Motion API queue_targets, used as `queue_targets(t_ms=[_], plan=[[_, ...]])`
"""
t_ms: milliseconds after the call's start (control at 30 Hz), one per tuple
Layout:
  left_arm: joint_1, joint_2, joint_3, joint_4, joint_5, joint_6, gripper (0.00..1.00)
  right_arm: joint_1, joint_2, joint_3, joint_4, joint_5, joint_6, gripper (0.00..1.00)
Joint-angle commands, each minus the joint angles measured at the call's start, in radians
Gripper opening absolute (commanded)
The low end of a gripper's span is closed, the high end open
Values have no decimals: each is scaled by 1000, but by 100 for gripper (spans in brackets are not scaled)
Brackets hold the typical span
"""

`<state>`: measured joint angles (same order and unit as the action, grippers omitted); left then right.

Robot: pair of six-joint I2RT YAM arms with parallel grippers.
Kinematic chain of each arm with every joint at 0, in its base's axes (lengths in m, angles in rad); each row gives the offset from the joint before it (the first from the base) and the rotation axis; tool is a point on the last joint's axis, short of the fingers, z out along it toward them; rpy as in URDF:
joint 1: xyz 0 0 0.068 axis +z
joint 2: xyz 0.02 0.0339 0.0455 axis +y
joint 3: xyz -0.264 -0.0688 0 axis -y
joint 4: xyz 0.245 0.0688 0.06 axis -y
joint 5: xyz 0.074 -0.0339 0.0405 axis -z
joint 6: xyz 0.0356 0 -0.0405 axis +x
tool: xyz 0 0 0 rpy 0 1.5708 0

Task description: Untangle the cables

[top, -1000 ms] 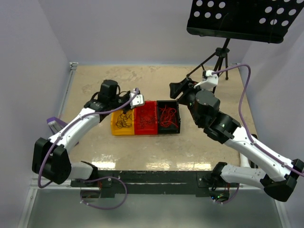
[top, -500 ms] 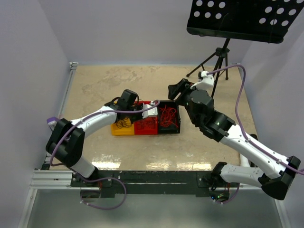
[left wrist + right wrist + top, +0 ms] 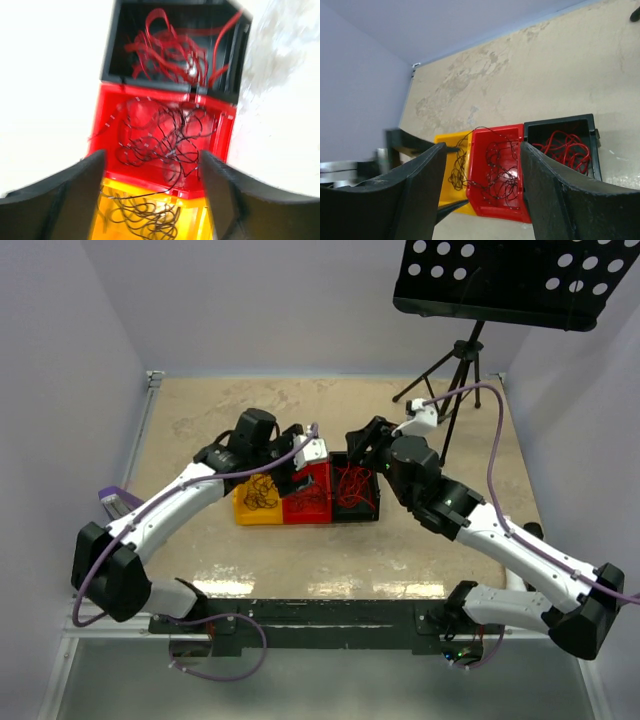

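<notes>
Three bins stand side by side: yellow (image 3: 252,508), red (image 3: 310,502) and black (image 3: 368,502). Thin black cables (image 3: 160,137) lie tangled in the red bin, and one strand runs over the shared wall to more black cables (image 3: 145,215) in the yellow bin. Red cables (image 3: 170,50) fill the black bin. My left gripper (image 3: 152,157) hangs open over the red and yellow bins, holding nothing. The right gripper (image 3: 482,147) hovers open above the black bin, apart from the cables (image 3: 502,170).
A black tripod (image 3: 455,360) stands at the back right under a perforated black panel (image 3: 510,280). Lilac walls close in the beige table (image 3: 200,410) on three sides. The left gripper's fingers (image 3: 415,142) show beside the yellow bin (image 3: 445,142) in the right wrist view.
The left gripper has gone from shut to open and moved a little toward the right over the bins. My right gripper has moved left and down, closer to the bins.
</notes>
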<state>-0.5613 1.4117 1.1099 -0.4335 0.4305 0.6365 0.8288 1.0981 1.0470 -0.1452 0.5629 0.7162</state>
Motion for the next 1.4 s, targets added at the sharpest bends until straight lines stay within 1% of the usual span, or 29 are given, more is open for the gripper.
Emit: queue_targets(t_ms=[0, 100, 133, 167, 267, 333, 433, 467, 533, 567, 600, 667, 800, 967, 1033, 1167, 1367], plan=[[32, -69, 125, -97, 117, -92, 99, -5, 48, -50, 99, -98, 46, 64], [105, -77, 166, -132, 184, -155, 100, -5, 111, -61, 137, -168, 52, 64], [150, -79, 169, -128, 201, -181, 100, -3, 127, -59, 139, -191, 51, 64], [196, -82, 169, -120, 212, -193, 100, -2, 143, -59, 177, -208, 51, 64], [291, -92, 157, -103, 166, -201, 100, 16, 174, -67, 222, -241, 52, 59], [357, -106, 154, -108, 186, -208, 100, 42, 184, -74, 260, -268, 40, 52], [428, -126, 165, -143, 218, -202, 100, 69, 189, -91, 306, -355, 12, 38], [448, -132, 169, -155, 224, -192, 100, 75, 187, -99, 314, -389, 5, 31], [477, -143, 177, -198, 252, -158, 100, 78, 183, -111, 303, -451, -3, 13], [485, -145, 183, -218, 251, -143, 100, 79, 180, -119, 300, -499, -18, 5], [491, -148, 188, -234, 246, -136, 100, 81, 177, -122, 292, -532, -32, 0], [498, -158, 182, -247, 246, -129, 100, 81, 181, -116, 222, -551, -44, 0], [505, -178, 174, -251, 254, -136, 100, 81, 213, -139, 191, -560, -61, 0], [505, -183, 186, -257, 254, -175, 100, 73, 362, -72, 167, -534, -98, 0], [505, -184, 189, -252, 243, -193, 100, 63, 426, -23, 167, -544, -124, 0], [506, -212, 183, -240, 229, -199, 100, 44, 569, 94, 108, -537, -161, 0], [506, -252, 147, -229, 205, -184, 100, -28, 690, 153, 136, -560, -166, 0]])
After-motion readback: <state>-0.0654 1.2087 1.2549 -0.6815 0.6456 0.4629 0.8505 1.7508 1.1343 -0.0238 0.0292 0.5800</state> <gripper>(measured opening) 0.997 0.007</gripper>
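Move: The dark cable in the red bin lies about 14 cm to the right hand's left, nearly level with it fore and aft and some 28 cm below. Beside it, the black bin with the red cable is 2 cm left of the right hand, the yellow bin about 26 cm left, both level fore and aft and equally low. From the left hand, the red bin's cable is roughly 5 cm to the right and 13 cm down, with the yellow bin 7 cm to the left. Swinging clear, the empty left hand opens fully, lifts about 8 cm off the red bin, then sweeps some 14 cm left past the yellow bin. Meanwhile the right hand shuts its fingers on nothing, first sinking and moving left with a slight draw back, then dropping steeply with a forward push, some 20 cm lower in all. It turns about 30 degrees counter-clockwise and tips down, bringing the closed tips to the dark cable in the red bin. ##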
